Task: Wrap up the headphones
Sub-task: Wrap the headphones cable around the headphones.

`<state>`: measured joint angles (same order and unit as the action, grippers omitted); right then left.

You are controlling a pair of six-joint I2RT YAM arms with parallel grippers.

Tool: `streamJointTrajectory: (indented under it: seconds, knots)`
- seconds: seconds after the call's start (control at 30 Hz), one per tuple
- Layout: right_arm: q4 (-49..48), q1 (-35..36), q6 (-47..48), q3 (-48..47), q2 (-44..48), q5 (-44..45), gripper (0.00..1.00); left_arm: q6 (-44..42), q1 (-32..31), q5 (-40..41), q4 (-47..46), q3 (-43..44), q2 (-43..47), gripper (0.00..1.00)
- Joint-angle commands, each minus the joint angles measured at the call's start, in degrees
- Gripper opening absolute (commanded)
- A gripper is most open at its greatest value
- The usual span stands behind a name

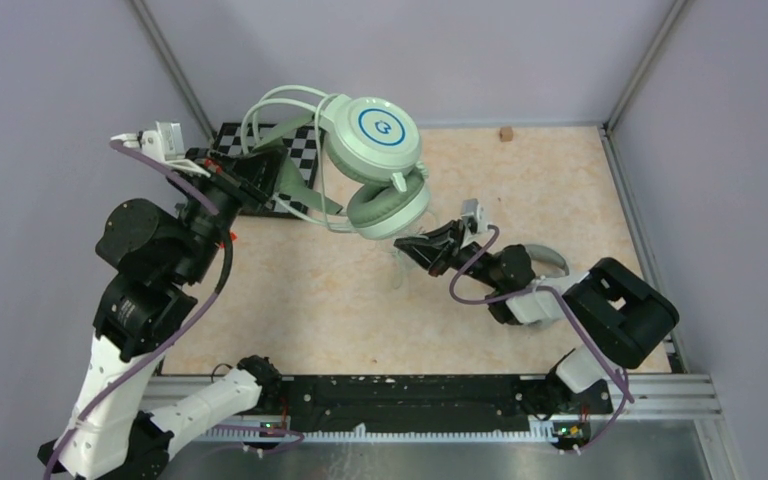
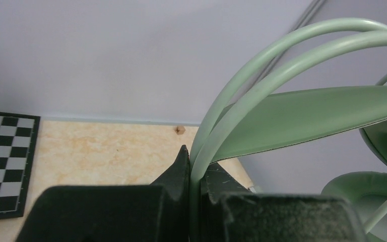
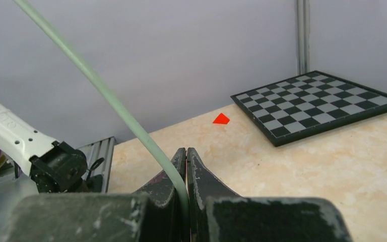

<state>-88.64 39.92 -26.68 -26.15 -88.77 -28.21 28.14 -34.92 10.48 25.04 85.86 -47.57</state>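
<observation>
The mint-green headphones (image 1: 372, 130) hang in the air over the back of the table, round cups to the right, one above the other. My left gripper (image 1: 272, 172) is shut on the thin double headband wires (image 2: 262, 75), with the green strap (image 2: 307, 116) just right of them. Their pale-green cable (image 3: 106, 98) runs down to my right gripper (image 1: 401, 243), which is shut on it a little below the lower cup (image 1: 388, 208). A pale grey curved band (image 1: 556, 260), perhaps the other headset, shows from under the right arm.
A chessboard (image 1: 300, 150) lies at the back left below the held headset. A small brown block (image 1: 506, 133) sits against the back wall. A red scrap (image 3: 221, 119) lies on the table near the board. Grey walls close in three sides.
</observation>
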Motion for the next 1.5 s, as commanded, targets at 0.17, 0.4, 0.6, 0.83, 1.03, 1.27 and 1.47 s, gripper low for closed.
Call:
streamJointTrajectory:
  seconds: [0.17, 0.4, 0.6, 0.83, 1.03, 1.27, 1.47]
  knots:
    - [-3.39, -0.37, 3.47, 2.48, 0.38, -3.91, 0.00, -4.94, -0.13, 13.05, -9.21, 3.85, 1.18, 0.00]
    - [-3.03, -0.35, 3.74, 1.83, -0.58, -5.28, 0.00, -7.32, -0.06, 14.40, -8.26, 5.78, 0.81, 0.00]
    - [-0.72, -0.50, 4.48, 1.12, -0.54, -0.58, 0.00, -1.51, -0.07, -3.45, -0.48, 7.90, -0.52, 0.00]
    - [1.37, -3.67, 1.47, -0.50, 0.74, 1.22, 0.00, -4.09, -0.06, -24.30, 12.36, 5.97, -0.84, 0.00]
    - [8.81, -9.51, 0.36, -3.63, 5.09, 1.85, 0.00, -18.26, -0.09, -15.99, 25.61, 7.27, -2.92, 0.00]
    - [32.40, -10.61, 3.81, -11.88, 12.14, 4.81, 0.00, -43.70, -0.11, -28.69, 29.39, 2.62, -5.27, 0.00]
    - [51.56, -10.55, 3.62, -19.33, 17.78, 0.22, 0.00, -54.11, -0.14, -16.85, 30.77, 0.43, -9.41, 0.00]
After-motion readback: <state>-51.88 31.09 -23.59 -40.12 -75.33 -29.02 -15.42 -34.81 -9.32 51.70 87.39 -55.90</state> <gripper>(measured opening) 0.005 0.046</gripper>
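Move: My left hand holds the green headphones by the band, their middle about 10 cm to its right at its height. The cable pinched in my right fingertips lies some 14 cm right of the left hand, 3 cm ahead and 28 cm below. From my right hand the headphones' middle is about 4 cm left, 2 cm back and 28 cm up. The chessboard lies roughly 28 cm ahead, 18 cm left and 50 cm below my left hand. I swing my left hand about 5 cm left, then back right past its start, and lower it some 14 cm towards the cable hand, rolling its left side up about 50 degrees and turning clockwise, band still gripped. My right hand keeps the cable pinched, dips slightly, then carries it forward and up, a little right, away from the ear cups as they come down. ##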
